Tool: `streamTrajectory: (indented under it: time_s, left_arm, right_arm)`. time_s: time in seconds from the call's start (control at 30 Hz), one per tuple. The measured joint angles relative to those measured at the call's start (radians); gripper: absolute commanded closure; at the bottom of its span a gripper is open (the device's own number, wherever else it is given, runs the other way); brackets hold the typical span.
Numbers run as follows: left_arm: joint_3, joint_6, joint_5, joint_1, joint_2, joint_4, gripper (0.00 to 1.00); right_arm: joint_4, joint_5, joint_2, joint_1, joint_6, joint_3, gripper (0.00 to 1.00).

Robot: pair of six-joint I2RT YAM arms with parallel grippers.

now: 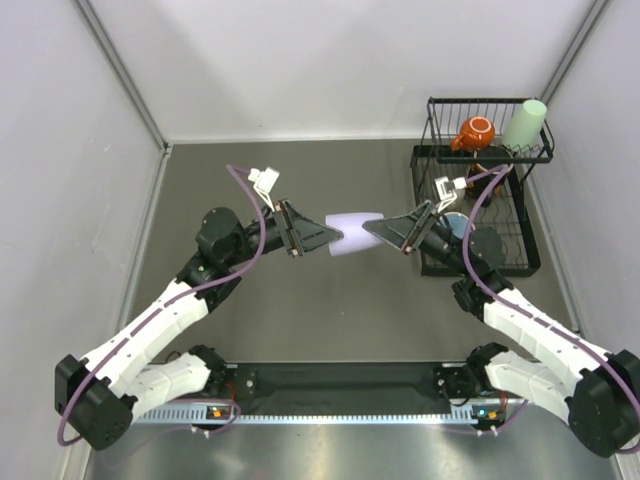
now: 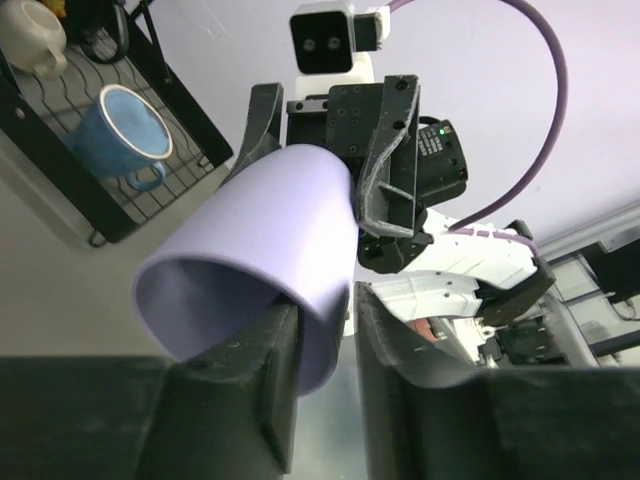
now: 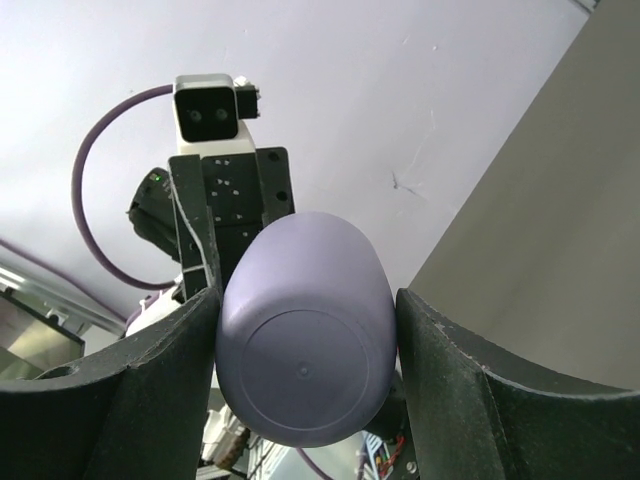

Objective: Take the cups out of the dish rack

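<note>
The lavender tumbler (image 1: 355, 233) hangs level in the air over the middle of the table, between both grippers. My left gripper (image 1: 338, 237) pinches its rim wall, one finger inside and one outside (image 2: 325, 310). My right gripper (image 1: 372, 231) is shut on its base end, a finger on each side (image 3: 305, 310). The tumbler fills the left wrist view (image 2: 270, 230) and the right wrist view (image 3: 305, 330). The black wire dish rack (image 1: 530, 250) stands at the far right. Its raised basket holds the small orange mug (image 1: 475, 132) and the pale green tumbler (image 1: 525, 124). The blue mug (image 2: 135, 125) and small beige mug (image 2: 30, 35) lie on the lower tier. The black floral mug is hidden.
White walls enclose the grey table on the left, back and right. The rack (image 2: 60, 190) sits against the right wall. Both arm bases are on a black bar at the near edge.
</note>
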Motion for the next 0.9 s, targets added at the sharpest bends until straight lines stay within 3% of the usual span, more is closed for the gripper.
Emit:
streamTrajectory:
  time_s: [0.1, 0.13, 0.2, 0.23, 0.3, 0.47, 0.67, 0.9]
  left_arm:
    - [0.000, -0.006, 0.007, 0.001, 0.000, 0.005, 1.00]
    - [0.000, -0.016, 0.010, 0.002, 0.000, 0.010, 1.00]
    - [0.000, -0.023, 0.018, 0.003, -0.005, 0.018, 1.00]
    - [0.000, -0.021, 0.018, 0.002, -0.008, 0.016, 1.00]
    - [0.000, 0.002, 0.011, -0.001, -0.016, 0.002, 1.00]
    - [0.034, 0.111, -0.079, -0.002, -0.026, -0.170, 1.00]
    - [0.245, 0.319, -0.306, -0.002, 0.039, -0.493, 1.00]
    - [0.502, 0.564, -0.660, 0.005, 0.264, -0.714, 1.00]
  right_arm:
    - [0.007, 0.000, 0.014, 0.014, -0.002, 0.000, 0.69]
    - [0.013, -0.003, 0.017, 0.014, -0.007, 0.000, 0.49]
    - [0.020, -0.008, 0.017, 0.016, -0.012, 0.000, 0.35]
    - [0.020, -0.008, 0.016, 0.018, -0.017, 0.000, 0.19]
    - [-0.019, 0.000, 0.005, 0.021, -0.043, 0.004, 0.01]
    - [-0.282, 0.074, -0.080, 0.025, -0.160, 0.043, 0.00]
    - [-0.613, 0.192, -0.214, 0.025, -0.331, 0.188, 0.00]
    - [-0.758, 0.250, -0.329, 0.025, -0.430, 0.204, 0.00]
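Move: The lavender cup lies on its side in mid-air between the hands: its middle is about 4 cm to the left hand's right, 2 cm ahead and 2 cm below, its rim already around the left fingers. From the right hand, which holds the base end, the middle is about 3 cm left and level. In the rack, the blue cup stands some 15 cm ahead of the left hand, 30 cm right and 28 cm below; the white cup is about 9 cm beyond the blue one. The left hand stays almost in place while its half-open fingers shut on the lavender cup's wall at the rim, and the right fingers then open wide and let go, the right hand drawing off about 6 cm to the right towards the rack as its tips dip and swing forward by some 25 degrees. Only then does the left hand carry the cup away, still speeding up, about 13 cm forward with some 6 cm to the left, the wrist swinging roughly 50 degrees so that the fingers turn from pointing right to pointing more forward and down. ##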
